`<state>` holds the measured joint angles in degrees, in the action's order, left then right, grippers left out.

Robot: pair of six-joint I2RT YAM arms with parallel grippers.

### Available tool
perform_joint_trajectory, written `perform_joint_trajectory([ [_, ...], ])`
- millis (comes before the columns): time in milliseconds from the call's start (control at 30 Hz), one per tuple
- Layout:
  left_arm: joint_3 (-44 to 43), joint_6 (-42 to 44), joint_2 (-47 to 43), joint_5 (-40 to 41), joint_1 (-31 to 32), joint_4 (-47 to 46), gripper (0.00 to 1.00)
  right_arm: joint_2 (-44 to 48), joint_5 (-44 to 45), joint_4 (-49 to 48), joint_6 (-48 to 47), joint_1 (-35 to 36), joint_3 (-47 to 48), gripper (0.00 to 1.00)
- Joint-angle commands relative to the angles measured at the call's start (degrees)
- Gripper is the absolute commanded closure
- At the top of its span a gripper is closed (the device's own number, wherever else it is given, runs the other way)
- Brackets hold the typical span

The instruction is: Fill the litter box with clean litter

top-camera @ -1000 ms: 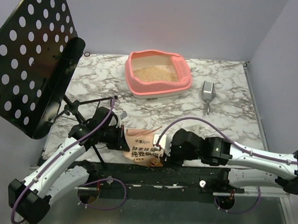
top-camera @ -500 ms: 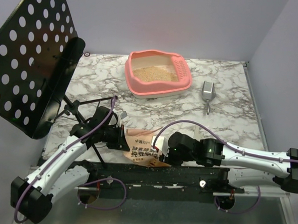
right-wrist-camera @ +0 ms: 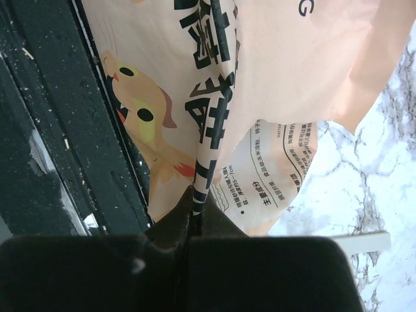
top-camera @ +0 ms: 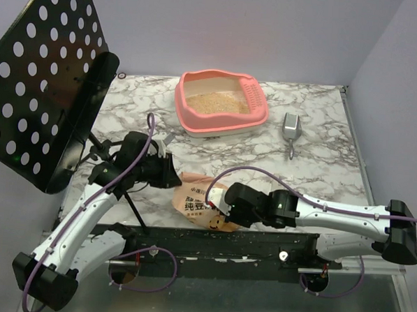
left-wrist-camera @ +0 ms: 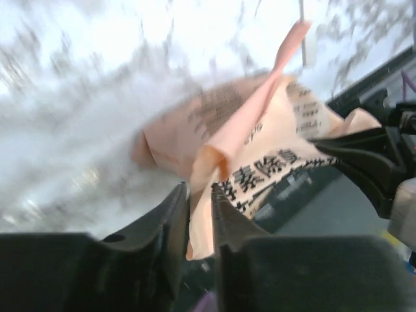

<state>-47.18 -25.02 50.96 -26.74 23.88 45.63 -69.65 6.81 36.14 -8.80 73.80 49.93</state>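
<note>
The pink litter box (top-camera: 189, 116) stands at the back middle of the marble table, with tan clean litter (top-camera: 217, 102) lying in it. A crumpled tan paper bag (top-camera: 195, 203) with dark print lies near the front edge between my two grippers. My left gripper (top-camera: 171, 175) is shut on the bag's left edge; in the left wrist view (left-wrist-camera: 200, 195) a fold of the bag (left-wrist-camera: 260, 143) sits between the jaws. My right gripper (top-camera: 220, 207) is shut on the bag's right side; in the right wrist view (right-wrist-camera: 197, 203) it pinches a printed fold of the bag (right-wrist-camera: 273, 71).
A small silver metal scoop (top-camera: 290, 127) lies right of the litter box. A black perforated panel on a stand (top-camera: 41, 77) leans over the table's left edge. A black rail (top-camera: 260, 242) runs along the near edge below the bag.
The left gripper has moved away from the near edge, drawing the bag's left edge up. The right arm has reached further left with the bag, which is now more bunched.
</note>
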Motion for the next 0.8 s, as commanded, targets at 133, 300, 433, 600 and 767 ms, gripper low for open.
perform_joint_trajectory([
  [133, -7.67, 10.86, -9.56, -0.56, -0.59, -14.06, 0.56, 3.46, -5.48, 7.36, -4.03, -8.3, 5.34, 1.0],
  [300, -1.62, 11.31, -9.39, -14.72, 0.99, -24.94, 0.52, 6.28, -13.57, 9.12, -5.35, -15.26, 6.93, 1.0],
  [433, 3.23, 12.96, -8.17, -16.95, 4.76, -34.72, 0.49, 6.72, -15.94, 9.21, -6.84, -16.66, 6.41, 1.0],
  [600, 4.2, 19.29, -2.19, -15.62, 12.58, -39.2, 0.46, 6.98, -16.74, 7.02, -6.85, -17.81, 4.83, 1.0],
  [767, 4.02, 28.16, 2.12, -12.12, 16.28, -39.74, 0.45, 9.44, -16.83, 4.12, -5.8, -18.25, 2.02, 1.0],
])
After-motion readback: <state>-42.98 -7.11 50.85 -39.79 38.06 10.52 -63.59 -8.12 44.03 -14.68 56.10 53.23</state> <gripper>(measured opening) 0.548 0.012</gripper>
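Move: The litter bag hangs between my hands. Its middle is about 9 cm to the right of my left hand, 5 cm back and 6 cm lower; my right hand pinches its near right part, so the middle is roughly 5 cm left and 3 cm ahead of that hand, slightly below it. From my left hand the litter box lies some 32 cm ahead and 11 cm right, the scoop about 25 cm ahead and 37 cm right, both lower. I free my already loosening left fingers from the bag's left end and lift that hand about 12 cm, then swing it some 9 cm right over the bag while sinking about 5 cm, opening wider, tipping the fingers up and turning clockwise. My right hand keeps its pinch and carries the bag forward, up and right, 3 cm or so each way, then holds. ##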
